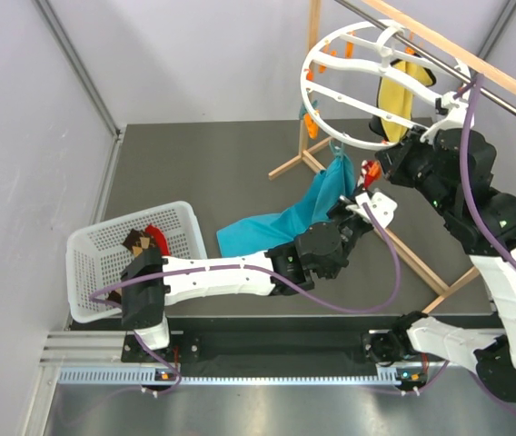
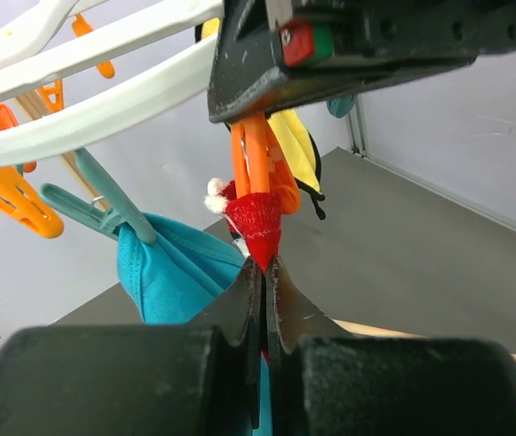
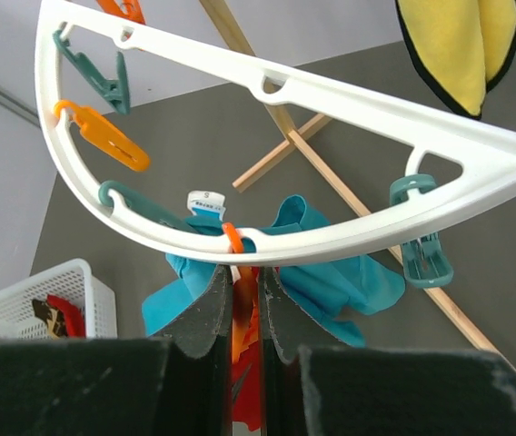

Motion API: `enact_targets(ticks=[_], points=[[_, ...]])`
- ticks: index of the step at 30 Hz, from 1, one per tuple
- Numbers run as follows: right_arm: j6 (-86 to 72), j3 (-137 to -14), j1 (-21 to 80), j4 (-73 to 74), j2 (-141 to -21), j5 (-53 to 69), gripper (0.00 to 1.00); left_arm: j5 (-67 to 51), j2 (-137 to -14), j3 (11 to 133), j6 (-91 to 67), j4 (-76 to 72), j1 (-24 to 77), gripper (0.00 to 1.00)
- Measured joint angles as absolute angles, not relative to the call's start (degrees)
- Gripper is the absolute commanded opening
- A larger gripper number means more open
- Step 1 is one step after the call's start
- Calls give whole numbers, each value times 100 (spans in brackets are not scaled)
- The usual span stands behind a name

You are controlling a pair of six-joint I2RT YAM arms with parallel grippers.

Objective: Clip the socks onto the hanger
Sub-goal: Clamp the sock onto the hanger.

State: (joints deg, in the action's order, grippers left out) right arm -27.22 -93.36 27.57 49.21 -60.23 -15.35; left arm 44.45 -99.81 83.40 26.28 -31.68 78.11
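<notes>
The white ring hanger hangs from the wooden rail at the back right. In the left wrist view my left gripper is shut on the tip of a red sock, held up just under an orange clip. My right gripper is shut on that orange clip, which hangs from the hanger's rim, and red sock fabric shows between its fingers lower down. From above, both grippers meet under the ring's near rim, left gripper below right gripper. More socks, red and checkered, lie in the basket.
A white mesh basket stands at the front left. A long teal cloth hangs from a teal clip and trails onto the table. A yellow cloth hangs at the ring's far side. The wooden frame's legs cross the table.
</notes>
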Motion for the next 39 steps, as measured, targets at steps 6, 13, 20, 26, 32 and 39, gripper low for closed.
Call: enact_targets(ticks=[6, 13, 20, 26, 32, 39], points=[[-2877, -9177, 2757, 4910, -6012, -1682, 1, 4464, -9994, 8392, 2598, -3260, 7811, 0], [-2980, -9148, 2757, 4886, -5983, -1763, 7, 4466, -10049, 8582, 2558, -3306, 7811, 0], [-2991, -9098, 2757, 4884, -5942, -1809, 16, 4462, -10145, 8617, 2547, -3308, 7817, 0], [-3022, -9074, 2757, 4877, -5916, -1769, 27, 4464, -10180, 8617, 2543, -3306, 7822, 0], [-3068, -9074, 2757, 4888, -5833, -1653, 55, 4466, -10180, 8617, 2536, -3317, 7819, 0], [-3048, -9074, 2757, 4919, -5754, -1584, 79, 4611, -10178, 8608, 2473, -3345, 7819, 0]])
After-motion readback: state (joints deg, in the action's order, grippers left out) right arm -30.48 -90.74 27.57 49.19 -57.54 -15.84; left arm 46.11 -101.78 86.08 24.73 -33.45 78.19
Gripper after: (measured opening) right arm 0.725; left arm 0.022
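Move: The orange clip, on the hanger's rim and squeezed in the right fingers, has its middle barely 1 cm left of and 1 cm below that hand. From the left hand, which holds the red sock, it is about 5 cm up, 2 cm ahead and 1 cm right. The teal clip with the turquoise sock hangs about 5 cm ahead, 6 cm left and 4 cm above the left hand; the yellow glove is some 15 cm ahead and 5 cm right of it, 5 cm up. The red sock's cuff, still pinched in the left fingers, is fed up some 1.5 cm towards the orange clip's jaws, then eased back a little and slightly right and held there. The right hand first dips about 1 cm with the clip, then spreads its fingers wide, lets go of the clip's handles and starts to draw back. ##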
